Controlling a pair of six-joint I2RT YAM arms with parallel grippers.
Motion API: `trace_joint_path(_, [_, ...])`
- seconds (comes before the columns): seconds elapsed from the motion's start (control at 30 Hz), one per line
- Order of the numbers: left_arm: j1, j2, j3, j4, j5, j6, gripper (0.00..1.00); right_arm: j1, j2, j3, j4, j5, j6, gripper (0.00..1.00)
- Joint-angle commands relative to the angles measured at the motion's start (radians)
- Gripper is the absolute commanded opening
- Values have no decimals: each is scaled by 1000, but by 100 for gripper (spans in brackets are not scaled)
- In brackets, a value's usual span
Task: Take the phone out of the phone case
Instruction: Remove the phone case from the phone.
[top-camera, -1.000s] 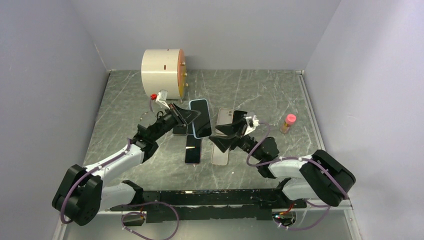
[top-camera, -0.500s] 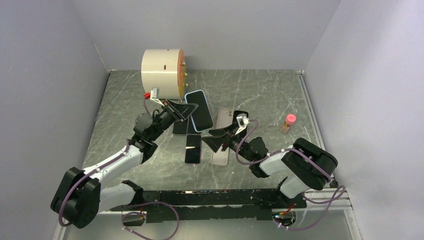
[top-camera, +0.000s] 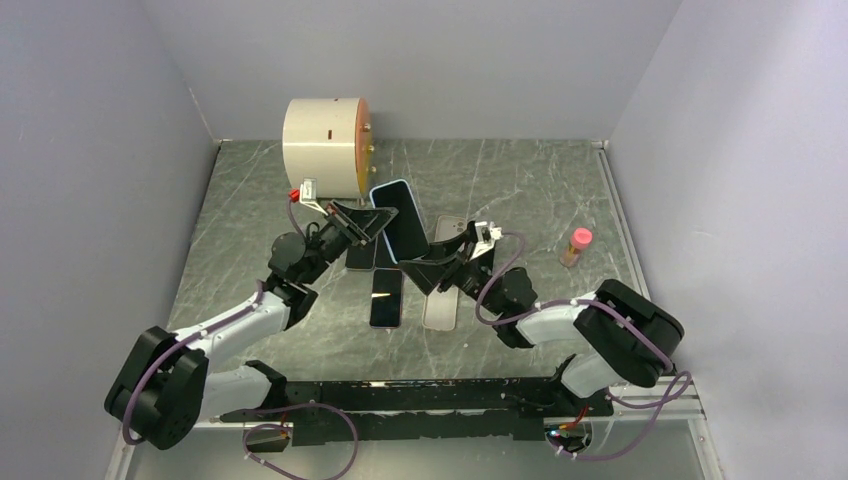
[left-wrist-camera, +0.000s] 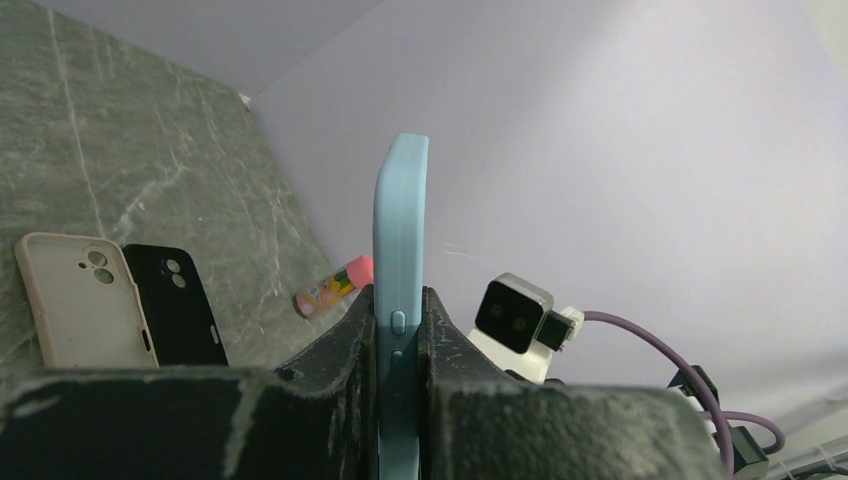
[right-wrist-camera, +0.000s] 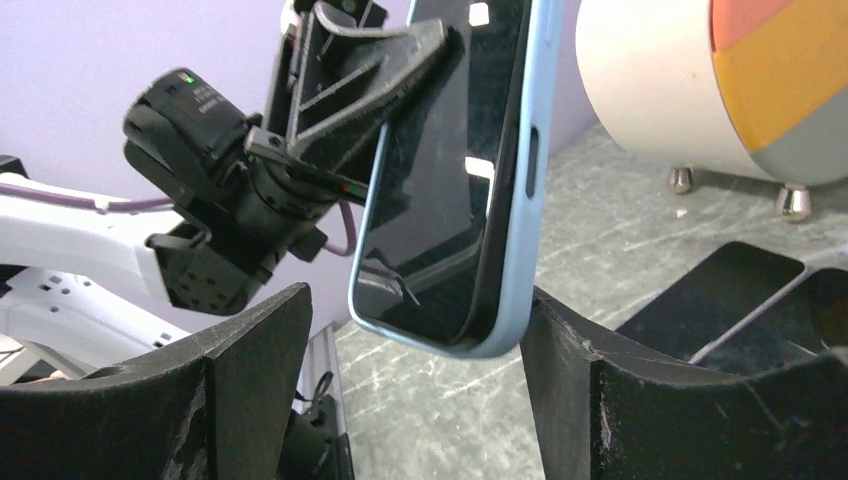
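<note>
A phone with a dark screen (right-wrist-camera: 450, 180) sits in a light blue phone case (right-wrist-camera: 522, 200) and is held up off the table, tilted. My left gripper (left-wrist-camera: 400, 330) is shut on the blue case (left-wrist-camera: 401, 250) across its two faces, near the side buttons. In the top view the cased phone (top-camera: 398, 220) hangs mid-table with the left gripper (top-camera: 372, 222) on its left edge. My right gripper (right-wrist-camera: 420, 340) is open, and its fingers bracket the phone's lower end. One finger (right-wrist-camera: 600, 380) stands against the case's edge; the other is apart from it.
A white drum with an orange face (top-camera: 325, 135) stands at the back left. On the marble table lie a dark phone (top-camera: 386, 298), a beige case (left-wrist-camera: 75, 300) and a black case (left-wrist-camera: 180, 305). A pink-capped tube (top-camera: 576, 245) stands to the right. Walls close three sides.
The left gripper lifted the blue-cased phone up and back. The right arm swung left, and its open fingers now sit around the phone's lower end.
</note>
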Motion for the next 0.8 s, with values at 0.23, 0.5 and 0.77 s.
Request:
trace_joint_path(0.23, [-23, 14, -4, 196, -26, -70, 3, 6, 0, 63, 228, -26, -21, 70])
trace_joint_path(0.5, [-24, -2, -2, 159, -34, -111, 2, 6, 46, 67, 228, -128, -140, 59])
trace_joint_path(0.77, [-24, -62, 44, -22, 25, -130, 2, -2, 51, 29, 228, -98, -262, 33])
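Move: My left hand already holds the blue-cased phone by its left long side; the phone's middle lies about 2 cm right, 1 cm back and 1 cm below. From my open right hand, the phone's middle is some 6 cm ahead, 3 cm left and 5 cm up, its near end at my fingertips. On the table, roughly 22 cm below my right hand, a dark phone lies about 7 cm left and a pale case 6 cm right, both 1 cm back. I rise a centimetre or so with my right hand, then ease about 1.5 cm left and sink back, sliding the fingers farther over the phone's near end. As I roll that wrist roughly 10 degrees, I close the fingers until they pinch the blue case by its two long edges. My left hand keeps its grip, drifting back about 1 cm and tilting slightly. ##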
